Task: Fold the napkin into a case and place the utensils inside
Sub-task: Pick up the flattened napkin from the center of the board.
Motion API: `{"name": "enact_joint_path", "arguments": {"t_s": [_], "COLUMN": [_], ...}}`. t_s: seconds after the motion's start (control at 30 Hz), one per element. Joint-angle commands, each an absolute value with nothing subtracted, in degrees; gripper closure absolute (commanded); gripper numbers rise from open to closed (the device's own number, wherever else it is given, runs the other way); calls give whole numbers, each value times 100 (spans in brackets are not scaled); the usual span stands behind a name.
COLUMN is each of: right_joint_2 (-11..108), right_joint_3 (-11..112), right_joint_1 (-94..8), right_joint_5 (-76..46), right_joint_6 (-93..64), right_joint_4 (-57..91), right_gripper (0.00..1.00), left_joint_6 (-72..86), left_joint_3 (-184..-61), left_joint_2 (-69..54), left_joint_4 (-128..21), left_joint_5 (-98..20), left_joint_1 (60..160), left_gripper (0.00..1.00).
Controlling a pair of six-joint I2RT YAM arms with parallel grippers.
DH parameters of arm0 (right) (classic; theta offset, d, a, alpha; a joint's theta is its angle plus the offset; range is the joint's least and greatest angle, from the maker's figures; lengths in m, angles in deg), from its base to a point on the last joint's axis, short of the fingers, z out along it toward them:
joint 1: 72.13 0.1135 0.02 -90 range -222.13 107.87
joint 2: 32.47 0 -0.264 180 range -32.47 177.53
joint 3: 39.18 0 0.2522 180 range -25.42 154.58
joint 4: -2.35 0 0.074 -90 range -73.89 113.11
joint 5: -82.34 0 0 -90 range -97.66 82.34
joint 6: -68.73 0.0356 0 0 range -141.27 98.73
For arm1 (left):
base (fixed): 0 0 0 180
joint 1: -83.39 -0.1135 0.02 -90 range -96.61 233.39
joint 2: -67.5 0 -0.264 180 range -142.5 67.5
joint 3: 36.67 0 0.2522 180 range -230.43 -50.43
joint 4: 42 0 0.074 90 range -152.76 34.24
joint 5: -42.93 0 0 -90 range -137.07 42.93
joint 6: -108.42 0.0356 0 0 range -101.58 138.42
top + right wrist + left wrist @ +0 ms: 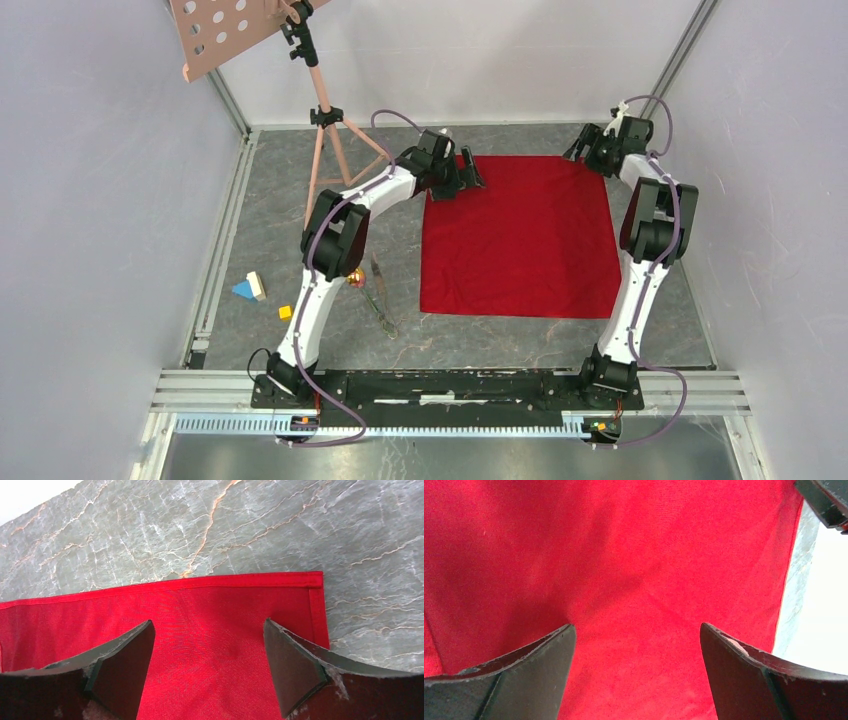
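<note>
The red napkin [520,235] lies spread flat on the marble table, not folded into a case. My left gripper [470,172] is open over its far left corner; in the left wrist view [636,630] red cloth [624,555] fills the gap between the jaws. My right gripper [583,150] is open over the far right corner; the right wrist view [207,625] shows the hemmed corner [300,587] just beyond the right finger. The utensils [380,300], thin dark pieces and a gold spoon bowl [356,277], lie left of the napkin by the left arm.
Small coloured toy blocks [250,288] and a yellow one [285,312] lie at the left. A tripod stand [325,130] with a perforated board [220,30] stands at the far left. White walls enclose the table; a metal rail [450,385] runs along the near edge.
</note>
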State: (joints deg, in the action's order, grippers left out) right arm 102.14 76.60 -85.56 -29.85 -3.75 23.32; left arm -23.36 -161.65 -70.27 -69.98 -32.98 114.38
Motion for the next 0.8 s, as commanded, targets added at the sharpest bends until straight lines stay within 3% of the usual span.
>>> {"name": "enact_joint_path", "arguments": {"t_s": [0.0, 0.27, 0.47, 0.67, 0.77], "right_joint_2": [9375, 6704, 4641, 3131, 2555], "right_joint_3": [7162, 4638, 2545, 1867, 1739], "right_joint_1": [-8346, -7368, -7347, -7358, -7354], "right_joint_5": [-2565, -1334, -1817, -1063, -196], "right_joint_6": [-610, -1036, -679, -682, -443], "right_joint_4": [2783, 3409, 3578, 4562, 4929], "right_gripper": [14, 9, 12, 12, 8], "left_joint_6": [-2166, -2132, -1952, -1931, -1941], "left_joint_3": [-16178, -13823, -12569, -11834, -11677], "left_joint_2": [-6168, -3514, -1916, -977, -698], "left_joint_4": [-7618, -7773, -7633, -7621, -7620], "left_joint_5": [-3013, -2589, -2191, -1991, -2005], "left_joint_1": [11476, 12015, 12352, 12496, 12501], "left_gripper": [0, 0, 0, 0, 0]}}
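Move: The napkin lies flat under both my hands. Its middle is about 10 cm back, 9 cm right and 4 cm below my left hand, and about 20 cm back and 18 cm left of my right. Its near left corner is roughly 30 cm back and 13 cm left of my left hand, with the slim utensil 24 cm back, 22 cm left. The near right corner is some 40 cm back and 3 cm right of my right hand. I leave the napkin's far side and draw both hands back over the cloth towards its near edge, grippers still wide open. My left hand comes back about 27 cm while rising some 20 cm, turning about 20 degrees clockwise. My right hand skims back first, then rises, swinging left as it comes back about 31 cm, staying much lower and tipping its fingers down a little. ##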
